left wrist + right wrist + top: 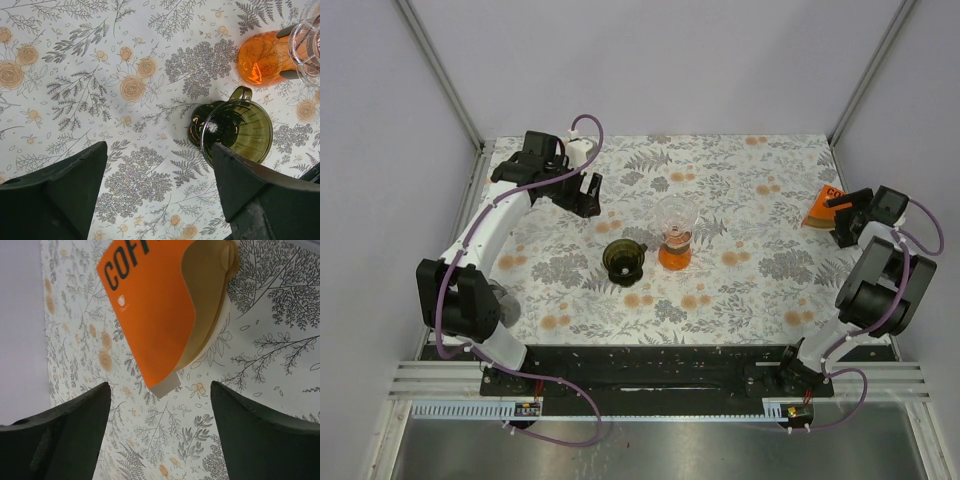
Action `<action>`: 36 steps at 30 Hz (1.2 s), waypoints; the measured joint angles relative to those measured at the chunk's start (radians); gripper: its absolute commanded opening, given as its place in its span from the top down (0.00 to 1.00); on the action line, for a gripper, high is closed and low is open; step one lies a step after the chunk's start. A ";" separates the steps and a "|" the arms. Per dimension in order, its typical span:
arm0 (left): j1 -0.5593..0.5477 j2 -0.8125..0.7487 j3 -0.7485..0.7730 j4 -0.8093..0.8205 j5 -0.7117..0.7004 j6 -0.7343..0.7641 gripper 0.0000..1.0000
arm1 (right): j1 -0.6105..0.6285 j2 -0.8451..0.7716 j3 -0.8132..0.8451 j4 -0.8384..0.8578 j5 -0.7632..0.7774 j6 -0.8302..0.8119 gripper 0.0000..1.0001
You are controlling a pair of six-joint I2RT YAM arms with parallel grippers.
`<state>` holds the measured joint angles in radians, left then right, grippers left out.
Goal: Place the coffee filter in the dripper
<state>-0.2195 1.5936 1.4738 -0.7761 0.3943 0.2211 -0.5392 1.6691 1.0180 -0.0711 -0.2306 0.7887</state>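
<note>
The coffee filter is tan paper showing from the open side of an orange packet printed "COFF". The packet lies at the table's right edge. My right gripper is open just short of the packet's corner and holds nothing; from above, the right gripper sits right beside the packet. The dark green glass dripper stands mid-table, empty. My left gripper is open above the cloth with the dripper just past its right finger. In the top view the left gripper hangs behind and left of the dripper.
A clear glass vessel on an orange base stands just right of the dripper, and the orange base is also in the left wrist view. The floral tablecloth covers the table. Grey walls and metal posts close the back and sides.
</note>
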 measured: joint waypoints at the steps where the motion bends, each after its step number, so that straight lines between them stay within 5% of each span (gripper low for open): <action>1: 0.000 0.000 0.000 0.000 0.000 0.000 0.12 | -0.002 0.021 0.000 0.008 -0.005 0.012 0.12; 5: 0.000 0.000 0.000 0.003 0.000 0.000 0.12 | -0.003 0.089 0.003 0.047 -0.027 0.038 0.23; 19: 0.000 0.008 0.000 0.008 0.002 0.000 0.12 | -0.008 0.178 0.020 0.206 -0.100 0.056 1.00; 30: 0.000 0.010 0.000 0.008 0.003 0.000 0.12 | 0.003 0.096 0.084 0.001 -0.084 -0.184 1.00; 36: 0.000 0.010 0.000 0.009 0.004 0.000 0.12 | 0.176 -0.014 0.154 -0.191 0.122 -0.407 1.00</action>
<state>-0.2195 1.6039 1.4738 -0.7673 0.3985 0.2211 -0.3630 1.6550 1.1725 -0.2623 -0.1089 0.3817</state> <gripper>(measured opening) 0.882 0.020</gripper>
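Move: The coffee filters, in their orange packet, lie just past the right hand's open fingers: the middle is some 6 cm ahead, 5 cm to the right and 4 cm lower, with the narrow near corner almost between the fingertips. The clear dripper on its carafe stands about 34 cm to this hand's left, roughly 2 cm back and 4 cm higher. From the left hand, the packet lies about 10 cm ahead, 60 cm to the right and 14 cm below. Down about 3 cm and forward some 3.5 cm, the right hand brings its open fingers onto the near corner of the filter packet and shuts them, pinching that corner. It then draws back a little and lifts about 5 cm, swinging left towards the dripper by some 4 cm while the wrist turns counter-clockwise and rolls its left side down. ##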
